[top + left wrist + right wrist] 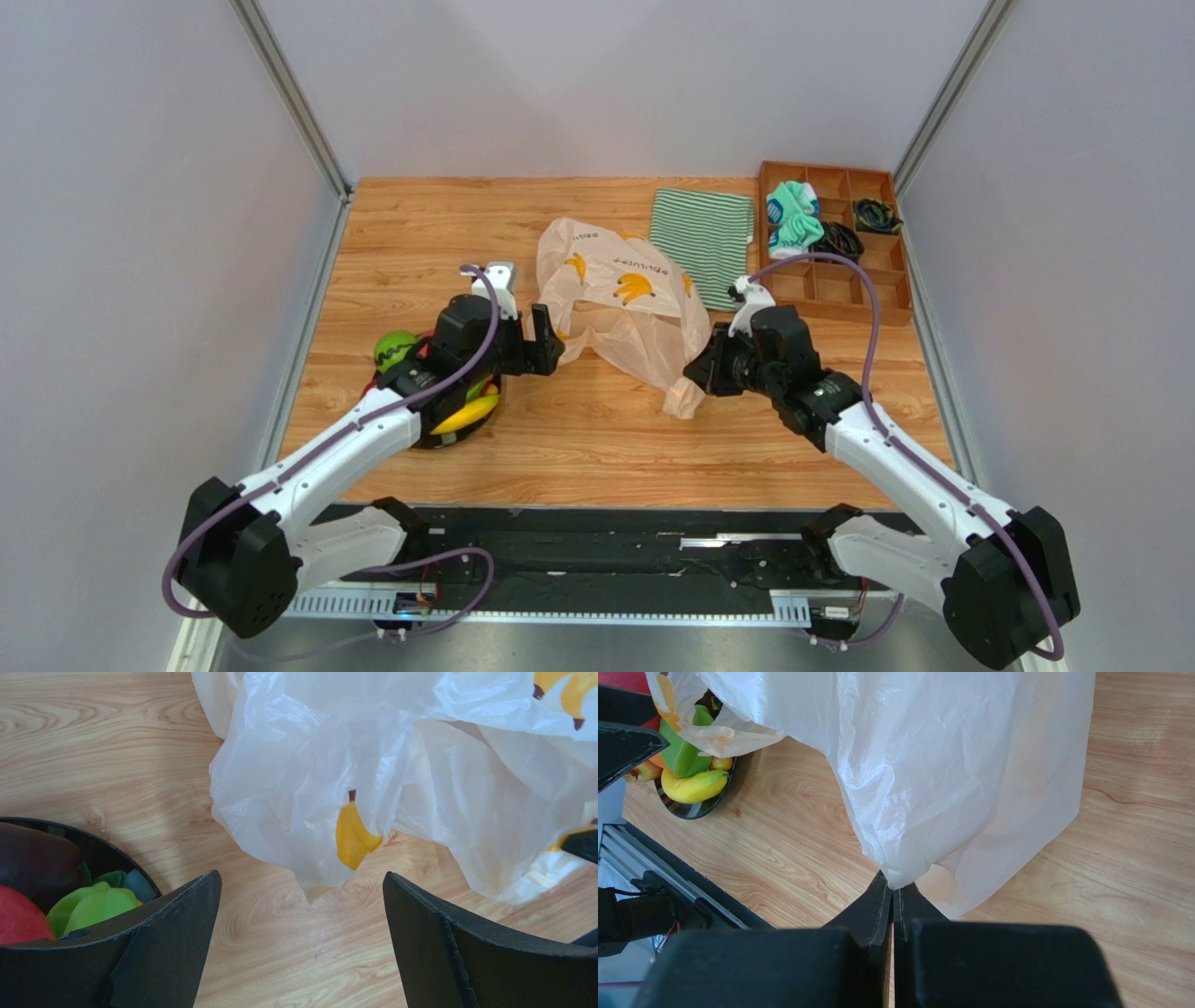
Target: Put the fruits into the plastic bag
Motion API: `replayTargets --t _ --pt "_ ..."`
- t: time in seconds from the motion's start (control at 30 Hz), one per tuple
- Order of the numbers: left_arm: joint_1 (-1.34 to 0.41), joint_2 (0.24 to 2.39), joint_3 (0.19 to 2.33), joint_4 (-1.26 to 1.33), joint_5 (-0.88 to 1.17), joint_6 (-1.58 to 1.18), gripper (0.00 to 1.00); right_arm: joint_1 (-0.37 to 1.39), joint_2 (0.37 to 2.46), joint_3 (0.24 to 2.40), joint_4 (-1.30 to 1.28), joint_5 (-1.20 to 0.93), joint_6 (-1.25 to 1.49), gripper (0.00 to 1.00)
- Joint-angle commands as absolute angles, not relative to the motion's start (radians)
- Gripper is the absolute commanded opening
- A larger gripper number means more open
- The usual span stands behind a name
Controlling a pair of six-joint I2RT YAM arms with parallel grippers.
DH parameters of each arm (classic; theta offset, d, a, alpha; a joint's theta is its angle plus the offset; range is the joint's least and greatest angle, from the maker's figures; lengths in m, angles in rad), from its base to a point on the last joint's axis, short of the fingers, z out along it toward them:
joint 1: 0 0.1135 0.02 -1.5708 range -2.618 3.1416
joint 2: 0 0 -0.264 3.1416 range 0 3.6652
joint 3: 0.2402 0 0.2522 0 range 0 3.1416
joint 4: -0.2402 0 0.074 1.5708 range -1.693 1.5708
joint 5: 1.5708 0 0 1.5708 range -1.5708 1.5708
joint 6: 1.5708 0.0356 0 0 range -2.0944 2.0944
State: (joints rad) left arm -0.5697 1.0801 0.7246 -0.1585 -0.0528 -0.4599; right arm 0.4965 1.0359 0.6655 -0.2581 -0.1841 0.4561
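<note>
The plastic bag (624, 301), whitish and crinkly with yellow banana prints, lies crumpled mid-table. My right gripper (697, 375) is at its near right corner, shut on a pinch of the bag's edge (896, 878); the film (948, 763) rises from the closed jaws. My left gripper (544, 343) stands open at the bag's near left side, its wide-apart jaws (300, 878) over bare wood just short of the bag (393, 777). The fruits sit in a black bowl (421, 437) under the left arm: a yellow banana (692, 786), a red apple (17, 917), a green piece (98, 906) and a green round fruit (394, 346).
A green-and-white striped cloth (704, 238) lies folded behind the bag. At the back right stands a wooden compartment tray (856, 287) holding socks and small dark items. Grey walls close in the table on both sides.
</note>
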Motion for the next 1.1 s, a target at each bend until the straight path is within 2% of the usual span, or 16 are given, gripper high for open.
replayTargets --t 0.0,0.17,0.23,0.27,0.3,0.37,0.4,0.5,0.57,0.63,0.73,0.83,0.93,0.97,1.07 --pt "-0.572 1.147 0.724 -0.008 -0.061 -0.505 0.95 0.500 1.003 0.709 -0.301 -0.184 0.451 0.00" --pt "-0.572 1.233 0.719 0.104 -0.014 -0.538 0.94 0.500 0.983 0.713 -0.316 -0.209 0.462 0.00" --pt "-0.572 1.285 0.730 0.126 -0.006 -0.535 0.86 0.499 0.968 0.721 -0.325 -0.213 0.463 0.00" --pt "-0.572 1.302 0.736 0.147 0.009 -0.531 0.78 0.500 0.963 0.726 -0.342 -0.212 0.460 0.00" --pt "-0.572 1.325 0.748 0.153 0.023 -0.522 0.51 0.499 0.956 0.733 -0.354 -0.209 0.457 0.00" --pt "-0.572 1.322 0.778 0.134 0.011 -0.508 0.29 0.500 0.930 0.774 -0.418 -0.172 0.420 0.00" --pt "-0.572 1.289 0.787 0.117 -0.030 -0.486 0.13 0.497 0.916 0.805 -0.457 -0.143 0.405 0.00" --pt "-0.571 1.162 0.836 0.026 -0.138 -0.413 0.00 0.495 0.856 0.926 -0.618 0.059 0.347 0.00" --pt "-0.548 1.099 0.889 -0.075 -0.166 -0.364 0.00 0.497 0.809 1.004 -0.711 0.246 0.309 0.00" --pt "-0.509 1.040 0.931 -0.192 -0.102 -0.327 0.00 0.497 0.778 1.043 -0.771 0.431 0.293 0.00" --pt "-0.459 1.011 1.003 -0.331 -0.008 -0.285 0.00 0.497 0.746 1.084 -0.825 0.576 0.275 0.00" --pt "-0.460 0.982 1.029 -0.377 0.121 -0.255 0.00 0.497 0.745 1.075 -0.834 0.560 0.276 0.02" --pt "-0.460 0.982 1.037 -0.391 0.296 -0.284 0.00 0.497 0.762 1.069 -0.842 0.456 0.275 0.27" --pt "-0.460 0.997 1.040 -0.397 0.331 -0.308 0.00 0.497 0.761 1.077 -0.845 0.416 0.273 0.43" --pt "-0.475 1.028 1.022 -0.402 0.413 -0.348 0.00 0.499 0.700 1.095 -0.813 0.232 0.284 0.59"
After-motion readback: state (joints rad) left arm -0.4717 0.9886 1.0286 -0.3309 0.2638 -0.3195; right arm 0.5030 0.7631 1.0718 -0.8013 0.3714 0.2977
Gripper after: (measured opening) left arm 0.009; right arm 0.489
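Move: The bag's left corner lies just beyond the open left fingers, about 3 cm ahead, 3 cm to the right and 4 cm below; the fruit bowl stands some 15 cm to that hand's left and 7 cm back. The right fingers already hold the bag's near right corner. From the right hand, the left corner is roughly 7 cm ahead, 15 cm left and 2 cm below; the striped towel lies about 17 cm straight ahead, 6 cm below. The left fingers pinch shut on the bag's left corner after reaching about 5 cm down, forward and right, while the right hand keeps its grip, easing slightly back. Then both swing up together, the left nearly 20 cm and slightly back, the right some 15 cm and 12 cm rightward, fingers tipping up about 20 degrees. Both finally sink a little as the right fingers open halfway. ##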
